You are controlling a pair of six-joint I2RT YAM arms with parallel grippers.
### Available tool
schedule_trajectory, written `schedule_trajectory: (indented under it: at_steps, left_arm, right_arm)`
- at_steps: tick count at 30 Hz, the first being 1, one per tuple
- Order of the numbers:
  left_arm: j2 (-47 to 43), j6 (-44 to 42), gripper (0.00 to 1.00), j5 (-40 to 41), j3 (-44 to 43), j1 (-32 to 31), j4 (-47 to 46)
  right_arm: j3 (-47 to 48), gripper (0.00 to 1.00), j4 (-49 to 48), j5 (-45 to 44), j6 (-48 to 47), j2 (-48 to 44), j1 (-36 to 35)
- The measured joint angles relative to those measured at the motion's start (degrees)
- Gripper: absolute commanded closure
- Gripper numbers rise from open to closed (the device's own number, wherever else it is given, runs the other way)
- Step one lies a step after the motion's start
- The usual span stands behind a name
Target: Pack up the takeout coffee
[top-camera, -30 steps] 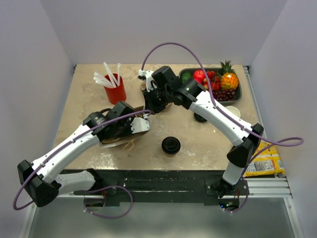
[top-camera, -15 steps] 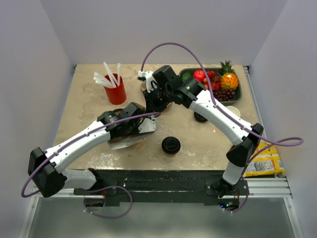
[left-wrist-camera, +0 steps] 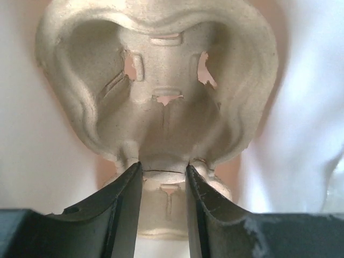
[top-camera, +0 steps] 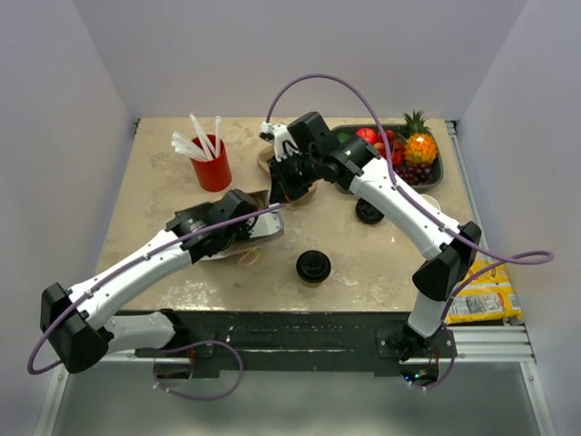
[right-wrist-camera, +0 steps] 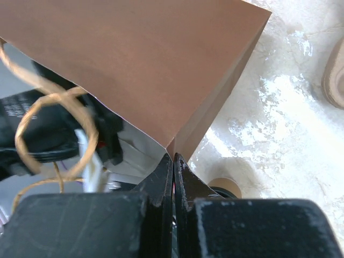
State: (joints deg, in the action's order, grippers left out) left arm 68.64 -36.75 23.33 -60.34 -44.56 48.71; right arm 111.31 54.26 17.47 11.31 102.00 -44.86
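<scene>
The takeout coffee [top-camera: 313, 266], a black-lidded cup, stands alone on the table near the front, apart from both grippers. To its left a brown paper bag [right-wrist-camera: 134, 64] is tipped over my left gripper with its mouth facing toward my base. My right gripper [right-wrist-camera: 173, 157] is shut on a corner of the bag's rim [top-camera: 280, 189] and holds it up. My left gripper [left-wrist-camera: 164, 167] reaches into the white-lined bag. Its jaws are shut on the middle ridge of a pulp cup carrier [left-wrist-camera: 161, 70], which fills the left wrist view.
A red cup of white straws [top-camera: 211, 163] stands at the back left. The fruit tray [top-camera: 434, 174] sits at the back right. A second black round thing [top-camera: 368, 214] and a lidless paper cup [top-camera: 427, 203] lie under the right arm. The bag's twine handle [top-camera: 243, 258] trails forward.
My left arm has pushed the carrier up and to the right, deeper into the bag. The right gripper has shifted slightly back with the bag's rim in it.
</scene>
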Motion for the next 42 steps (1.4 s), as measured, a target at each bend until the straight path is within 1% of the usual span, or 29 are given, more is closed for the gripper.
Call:
schedule_trajectory:
  at_steps: [4, 9, 14, 22, 30, 31, 32, 33, 34, 35, 38, 42]
  left_arm:
    - [-0.39, 0.68, 1.0, 2.6, 0.02, -0.04, -2.25]
    - [4.15, 2.19, 1.0, 4.15, 0.02, -0.09, -2.97]
    - [6.23, 3.32, 1.0, 4.87, 0.0, -0.09, -3.17]
    - [7.91, 4.24, 1.0, 5.55, -0.24, -0.11, -3.67]
    - [8.17, 5.29, 1.0, 5.03, -0.52, -0.11, -3.48]
    - [8.15, 5.55, 1.0, 4.87, -0.52, -0.11, -3.37]
    - [8.07, 5.7, 1.0, 4.57, -0.52, -0.11, -3.23]
    - [7.89, 5.79, 1.0, 4.22, -0.52, -0.11, -3.1]
    - [7.65, 5.79, 1.0, 3.96, -0.52, -0.09, -2.86]
    - [7.37, 5.81, 1.0, 3.74, -0.52, -0.09, -2.56]
    - [6.4, 5.9, 1.0, 2.43, -0.52, 0.44, -2.27]
    - [4.61, 6.1, 1.0, -2.27, -0.52, 2.49, -1.79]
  right_arm:
    - [0.0, 1.0, -0.13, 3.67, 0.55, 0.13, 2.38]
    - [0.02, 1.0, -0.87, 8.13, 1.07, 0.48, 3.58]
    - [0.0, 1.0, -1.14, 7.82, 1.03, 0.7, 3.8]
    - [-0.11, 1.0, -1.05, 4.68, 1.44, 0.7, 3.72]
    - [-0.09, 1.0, -1.09, 4.28, 1.49, 0.7, 3.67]
    - [-0.09, 0.93, -1.09, 4.39, 1.46, 0.7, 3.67]
    - [-0.09, 0.83, -1.09, 4.63, 1.27, 0.7, 3.67]
    - [-0.09, 0.55, -1.07, 4.98, 1.22, 0.7, 3.69]
    - [0.04, 0.44, -1.05, 5.64, 1.07, 0.7, 3.74]
    - [0.35, 0.3, -0.96, 6.34, 1.16, 0.7, 3.76]
    - [2.56, 0.22, -0.87, 7.89, 0.39, 0.7, 4.28]
    - [7.69, 0.21, -1.11, 9.11, -0.55, 0.63, 6.23]
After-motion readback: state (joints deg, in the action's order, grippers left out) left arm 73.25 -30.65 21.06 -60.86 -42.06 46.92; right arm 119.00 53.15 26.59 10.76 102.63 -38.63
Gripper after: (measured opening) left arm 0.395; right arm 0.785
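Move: The left gripper holds the cup carrier inside the bag's mouth; the bag's bottom lies about 8 cm ahead and 10 cm below it. The red cup stands some 13 cm ahead and 4 cm left of it, the lidded coffee about 22 cm right and 11 cm back. The right gripper pinches the bag's rim right at its fingertips; from it the spare carrier lies roughly 13 cm straight ahead, the lidded coffee 12 cm back and 7 cm right, both over 20 cm lower. Keep the left grip on the carrier and, after a brief rise, work it down and forward about 2 cm into the bag, then ease back 1 cm. Meanwhile keep the right pinch on the rim, shifting it forward 1.5 cm; then open those fingers to about three-quarters, let go of the rim and lift clear, up some 5 cm and slightly forward. ##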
